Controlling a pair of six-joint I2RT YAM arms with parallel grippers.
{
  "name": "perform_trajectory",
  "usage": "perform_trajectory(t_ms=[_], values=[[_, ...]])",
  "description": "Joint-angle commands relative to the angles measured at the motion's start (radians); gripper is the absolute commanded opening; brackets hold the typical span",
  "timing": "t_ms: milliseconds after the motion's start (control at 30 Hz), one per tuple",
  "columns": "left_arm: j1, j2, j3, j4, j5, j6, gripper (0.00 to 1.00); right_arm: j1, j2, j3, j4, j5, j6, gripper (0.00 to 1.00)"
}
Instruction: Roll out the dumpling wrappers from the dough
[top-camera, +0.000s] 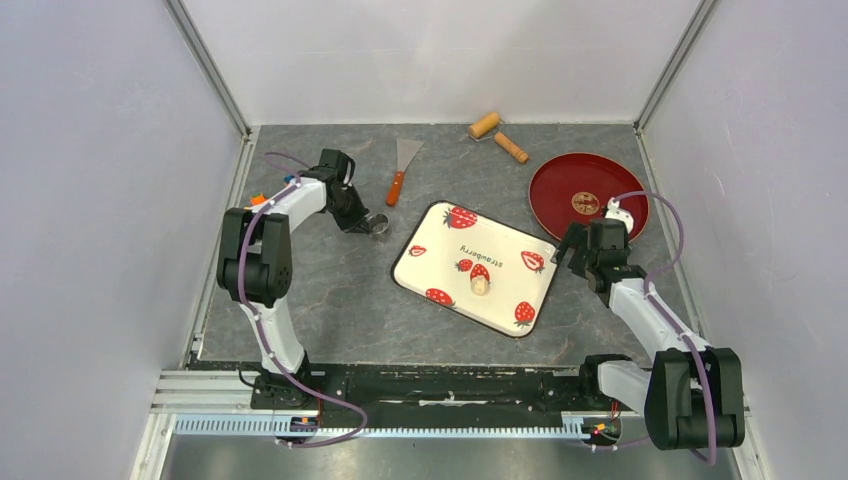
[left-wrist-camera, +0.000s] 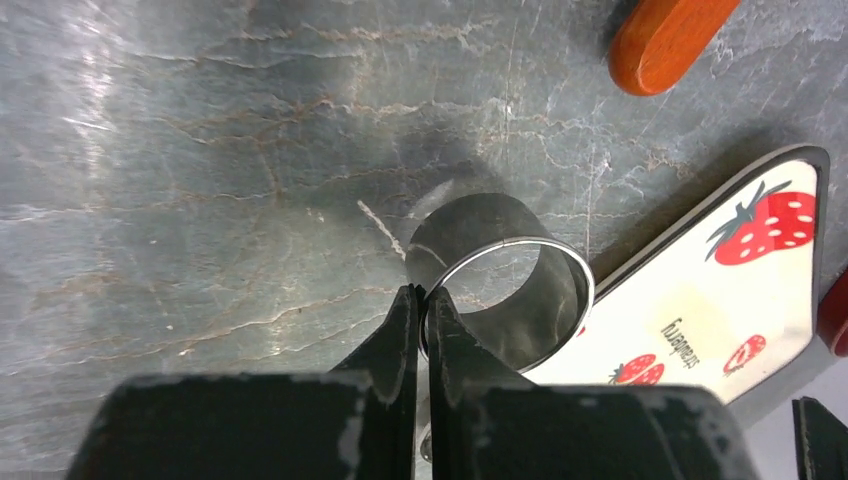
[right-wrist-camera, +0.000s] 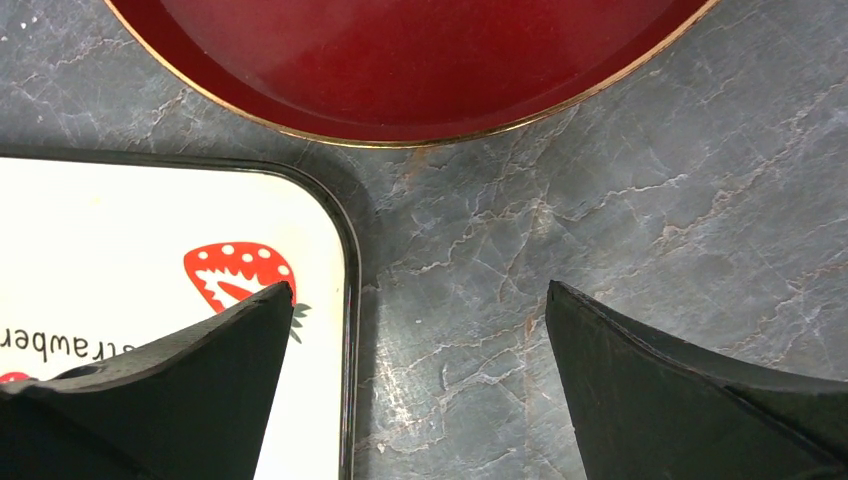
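A small pale lump of dough (top-camera: 480, 286) stands on the strawberry-print tray (top-camera: 430, 252) in the middle of the table. No flattened dumpling wrappers show in any view. Left of the tray, my left gripper (top-camera: 372, 226) (left-wrist-camera: 424, 292) is shut on the wall of a shiny metal ring cutter (left-wrist-camera: 500, 290) (top-camera: 380, 226), one finger inside the ring and one outside. My right gripper (top-camera: 578, 252) (right-wrist-camera: 420, 300) stands open at the tray's right corner, over bare stone and the tray rim (right-wrist-camera: 350, 290), with nothing between its fingers.
A wooden roller (top-camera: 498, 134) lies at the back of the table. A scraper with an orange handle (top-camera: 398, 180) (left-wrist-camera: 665, 40) lies behind the tray. A dark red round plate (top-camera: 570, 185) (right-wrist-camera: 420, 60) sits back right, just beyond my right gripper. White walls enclose three sides.
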Motion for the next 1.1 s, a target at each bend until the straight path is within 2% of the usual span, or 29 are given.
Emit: perform_trajectory(t_ms=[0, 267, 533, 633, 733, 800, 867, 933, 1067], values=[[0.0, 0.006, 0.079, -0.107, -0.101, 0.028, 0.02, -0.002, 0.016, 0.006, 0.014, -0.029, -0.005, 0.98], [0.057, -0.038, 0.115, -0.224, -0.266, 0.079, 0.02, -0.003, 0.067, 0.027, 0.021, -0.078, -0.053, 0.98], [0.144, -0.08, 0.087, -0.268, -0.358, 0.109, 0.02, -0.003, 0.129, 0.042, 0.01, -0.103, -0.076, 0.98], [0.155, -0.076, 0.096, -0.277, -0.359, 0.115, 0.07, -0.003, 0.137, 0.044, 0.006, -0.102, -0.076, 0.98], [0.156, -0.075, 0.108, -0.278, -0.345, 0.129, 0.2, -0.003, 0.142, 0.045, 0.008, -0.107, -0.075, 0.98], [0.155, -0.081, 0.114, -0.28, -0.34, 0.138, 0.42, -0.003, 0.147, 0.047, 0.008, -0.113, -0.074, 0.98], [0.155, -0.092, 0.122, -0.285, -0.345, 0.145, 0.59, -0.004, 0.152, 0.05, 0.008, -0.122, -0.069, 0.98], [0.155, -0.11, 0.134, -0.292, -0.35, 0.159, 0.66, -0.004, 0.153, 0.051, 0.008, -0.131, -0.063, 0.98], [0.134, -0.158, 0.164, -0.285, -0.333, 0.211, 0.67, -0.004, 0.154, 0.054, 0.008, -0.16, -0.048, 0.98]])
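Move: The left hand already pinches the metal cutter by its left wall, with the cutter's middle about 3 cm to its right and 2 cm below. The bare table it is bound for lies some 9 cm to the hand's left and 3 cm back. The spatula handle is about 10 cm ahead and 7 cm right, the strawberry board's middle 26 cm right and 9 cm back. From the right hand, the cutter is roughly 43 cm left and 9 cm ahead. Still pinching the cutter's wall, the left hand takes it about 12 cm left and slightly back, away from the board, rolling some 20 degrees so the fingers come upright, then opens wide and lets go, starting to rise. Meanwhile the open right hand sinks about 3.5 cm near the board's right edge, drifting left and tipping farther down, holding nothing. ##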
